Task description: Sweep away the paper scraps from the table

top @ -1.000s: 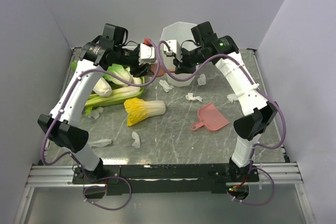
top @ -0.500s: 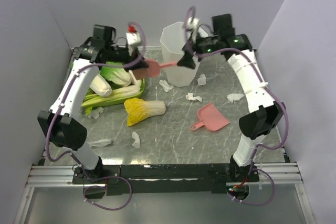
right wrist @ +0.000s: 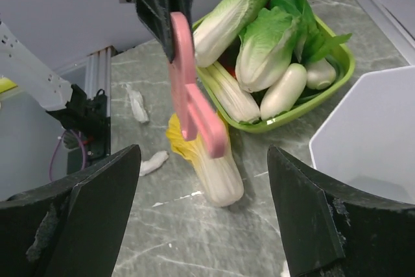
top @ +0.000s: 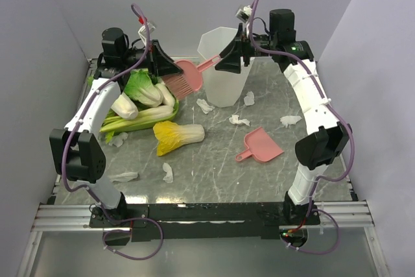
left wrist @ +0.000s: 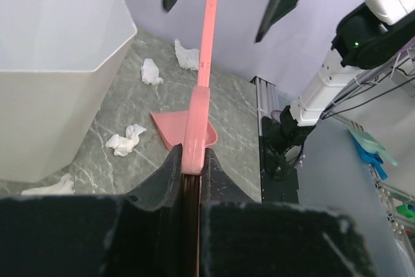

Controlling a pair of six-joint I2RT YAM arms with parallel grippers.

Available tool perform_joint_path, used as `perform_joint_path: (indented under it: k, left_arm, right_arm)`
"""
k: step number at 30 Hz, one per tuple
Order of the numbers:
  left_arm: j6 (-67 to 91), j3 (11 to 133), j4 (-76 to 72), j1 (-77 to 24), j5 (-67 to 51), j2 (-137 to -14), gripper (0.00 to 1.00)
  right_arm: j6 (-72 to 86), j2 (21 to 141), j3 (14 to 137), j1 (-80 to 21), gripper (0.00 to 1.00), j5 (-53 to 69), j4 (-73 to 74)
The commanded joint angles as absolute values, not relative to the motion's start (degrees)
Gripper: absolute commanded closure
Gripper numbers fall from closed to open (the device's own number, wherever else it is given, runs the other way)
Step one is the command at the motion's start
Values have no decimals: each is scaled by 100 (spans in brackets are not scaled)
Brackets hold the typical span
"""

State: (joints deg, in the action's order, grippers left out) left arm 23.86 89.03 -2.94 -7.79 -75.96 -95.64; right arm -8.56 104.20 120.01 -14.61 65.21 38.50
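My left gripper (top: 165,67) (left wrist: 191,152) is raised over the back of the table (top: 214,173) and is shut on the head of a pink hand brush (top: 186,80) (left wrist: 194,115). The brush handle (left wrist: 207,37) points at my right gripper (top: 229,58) (right wrist: 202,155), which stands wide open just off the handle's end, touching nothing. Several white paper scraps lie on the grey slab: one (top: 205,106) in front of the bin, one (top: 239,120) mid-table, one (top: 290,120) at the right, one (top: 168,172) near the front. The pink dustpan (top: 261,146) lies flat right of centre.
A tall white bin (top: 224,76) (left wrist: 52,69) stands at the back centre, under my right gripper. A green tray of cabbages (top: 139,118) (right wrist: 337,79) sits back left. A loose yellow-leafed cabbage (top: 178,135) (right wrist: 217,173) lies beside it.
The brush passed from my right gripper to my left: the left closed on its head and the right opened. Both arms rose and drew apart.
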Motion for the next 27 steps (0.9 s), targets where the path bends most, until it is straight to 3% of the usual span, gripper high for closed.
perform_joint_path:
  k: [1, 27]
  left_arm:
    - [3058, 8974, -1282, -791, -7989, -9431, 99]
    - [2707, 9150, -615, -914, -8148, -9554, 99]
  right_arm:
    - [-475, 10590, 12243, -1643, 15, 6548, 3410]
    - [-1028, 10854, 12647, -2057, 59, 7102, 4122]
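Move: The brush, head held in my left hand, points its handle at my open right hand; the handle's middle is about 4 cm left of my right hand and 1 cm back, near its height. From my left hand it lies roughly 8 cm right and 1 cm ahead. From my right hand the white bin is some 13 cm ahead, 2 cm right and 21 cm down; the yellow cabbage 6 cm back, 14 cm left and the dustpan 9 cm back, 15 cm right, both about 33 cm below. I slide my right hand about 4 cm left along the brush handle, then also draw it some 2 cm back, turning about 10 degrees counter-clockwise, its fingers narrowing around the handle from wide to a little under half open. My left hand keeps its shut grip on the head, rising slightly, then easing down and back 1.5 cm. ##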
